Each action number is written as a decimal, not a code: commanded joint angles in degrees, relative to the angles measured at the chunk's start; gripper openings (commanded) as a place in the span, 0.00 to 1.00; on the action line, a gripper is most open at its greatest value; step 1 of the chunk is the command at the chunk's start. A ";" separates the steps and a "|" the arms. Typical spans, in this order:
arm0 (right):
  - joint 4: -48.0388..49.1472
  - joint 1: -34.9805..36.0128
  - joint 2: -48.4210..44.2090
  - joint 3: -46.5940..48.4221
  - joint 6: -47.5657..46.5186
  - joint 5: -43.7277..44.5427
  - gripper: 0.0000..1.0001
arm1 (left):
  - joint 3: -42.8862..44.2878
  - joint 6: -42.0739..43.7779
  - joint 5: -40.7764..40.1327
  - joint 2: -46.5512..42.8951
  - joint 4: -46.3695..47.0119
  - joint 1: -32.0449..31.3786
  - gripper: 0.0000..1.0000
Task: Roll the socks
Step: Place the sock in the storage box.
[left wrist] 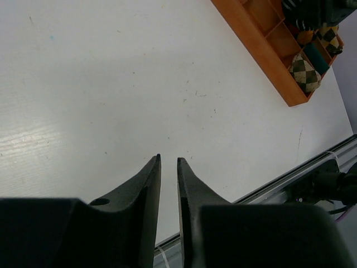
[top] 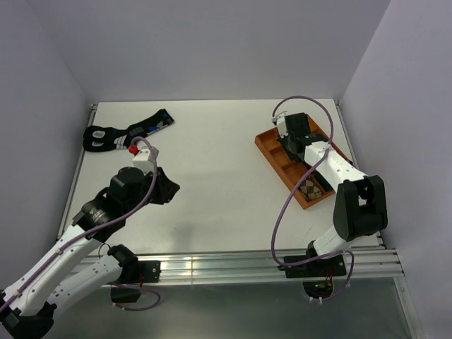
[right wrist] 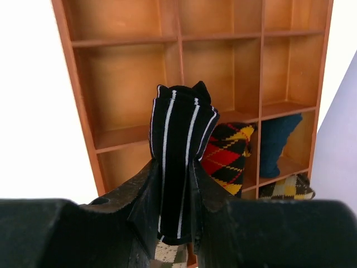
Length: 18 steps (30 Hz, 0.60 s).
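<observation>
My right gripper [right wrist: 174,167] is shut on a rolled black sock with thin white stripes [right wrist: 178,139], holding it above the orange wooden tray [right wrist: 70,67]. Just behind it, a rolled black sock with red and yellow argyle diamonds [right wrist: 228,156] sits in one of the tray's compartments. In the top view the right gripper [top: 289,140] hangs over the far end of the tray [top: 272,159] and hides the striped sock. My left gripper [top: 174,187] hovers over bare table at the left, its jaws [left wrist: 169,159] a narrow gap apart with nothing between them.
Black socks with blue and white marks [top: 127,132] lie flat at the far left of the table. A brown-checked bundle [top: 311,188] and a dark teal bundle [right wrist: 279,142] fill other tray compartments. Walls close in the table on three sides.
</observation>
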 commanded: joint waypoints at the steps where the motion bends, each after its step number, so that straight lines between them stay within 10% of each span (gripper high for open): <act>1: 1.60 -0.15 -1.29 -3.13 0.66 3.55 0.00 | -0.14 2.95 -0.12 -2.58 1.63 0.18 0.24; 18: 1.61 -0.50 0.46 -8.41 0.66 1.81 0.00 | -1.99 3.39 1.90 -4.17 3.40 0.18 0.26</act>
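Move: The right hand holds the rolled striped sock above the storage box. The empty left-column compartment it is bound for lies some 5 cm back, about level sideways, and 9 cm below. The red argyle roll sits about 7 cm right and 3 cm farther out than that compartment, and the near beige checkered roll 7 cm right and 7 cm back of it. From the left hand the compartment is roughly 14 cm ahead, 46 cm right, 20 cm below. Still pinching the rolled striped sock between its fingertips, the right hand sinks about 4.5 cm and draws back nearly 4 cm, easing slightly right, towards the empty compartment in front of the red argyle roll's left side. The fingers tip a little further down and keep their hold, and the hand slows to a halt low over the box. ##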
